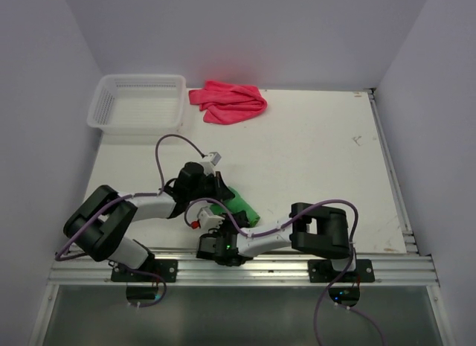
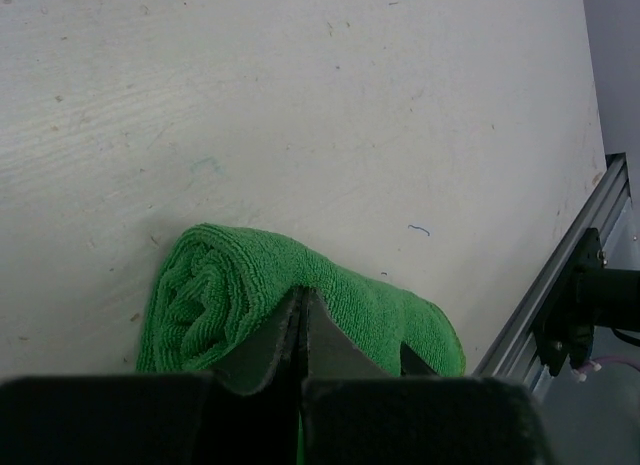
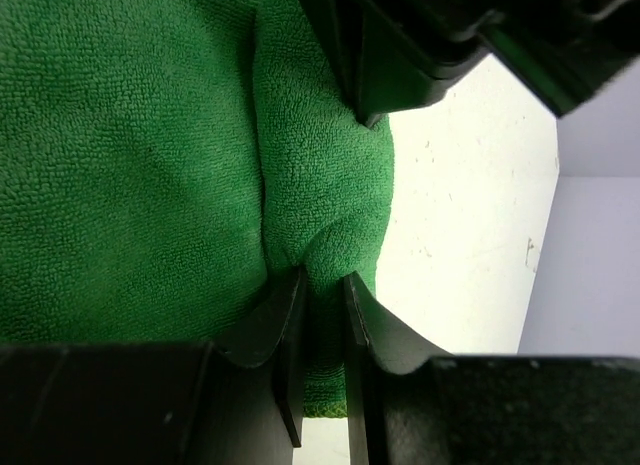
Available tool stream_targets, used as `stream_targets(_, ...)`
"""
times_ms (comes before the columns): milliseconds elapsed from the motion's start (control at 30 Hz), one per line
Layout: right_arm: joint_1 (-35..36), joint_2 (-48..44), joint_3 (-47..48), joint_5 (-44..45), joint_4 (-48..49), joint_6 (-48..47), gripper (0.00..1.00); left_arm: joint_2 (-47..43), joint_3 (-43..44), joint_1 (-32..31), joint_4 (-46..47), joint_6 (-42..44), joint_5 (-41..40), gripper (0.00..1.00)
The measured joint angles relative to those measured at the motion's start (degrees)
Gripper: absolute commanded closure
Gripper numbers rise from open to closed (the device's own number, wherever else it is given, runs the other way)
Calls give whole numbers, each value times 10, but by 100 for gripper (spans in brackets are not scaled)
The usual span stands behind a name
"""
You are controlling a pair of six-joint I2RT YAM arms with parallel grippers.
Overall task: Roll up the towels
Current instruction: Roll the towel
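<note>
The green towel (image 1: 242, 205) lies as a roll near the table's front edge, its spiral end showing in the left wrist view (image 2: 205, 295). My left gripper (image 1: 223, 190) is shut, its tips (image 2: 302, 297) pressed together against the top of the roll with nothing visibly between them. My right gripper (image 1: 219, 222) comes from the near side and is shut on a pinched fold of the green towel (image 3: 130, 165), its tips (image 3: 322, 287) clamping the cloth. The pink-red towel (image 1: 229, 102) lies crumpled at the back of the table, far from both grippers.
A white mesh basket (image 1: 137, 102) stands at the back left corner, next to the pink-red towel. An aluminium rail (image 2: 560, 275) runs along the table's near edge, close to the roll. The walls close in on both sides.
</note>
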Motion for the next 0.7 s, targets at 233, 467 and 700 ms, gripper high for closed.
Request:
stream_targets(233,0,-44,-43,-14,43,11,72,28,-9,-3,54,-14,-1,100)
stream_targets(467,0,-119,-90,-59,66,37,56,29,-16,-4,70,-15,-4,100)
stream_targets(700,2,-217,-110,-105,67,58,50,29,-22,-4,79,-15,-9,100)
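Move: Between the right hand's partly open fingers sits the near part of the towel roll; the roll's middle lies about 3 cm ahead and 1 cm left of that hand, barely below it. The flat, still unrolled part lies some 6 cm left and 1 cm back of the right hand, 3 cm lower. From the left hand, whose shut fingers are on the roll's far end, the roll's middle is roughly 3 cm back, 6 cm right and 2 cm lower. Letting go of the near part of the green roll, the right fingers spread to about half open as the hand lifts about 5 cm and draws back some 2 cm, rolling its left side up by about 20 degrees. The left hand settles less than 1 cm and keeps its shut fingertips on the roll's far end. ##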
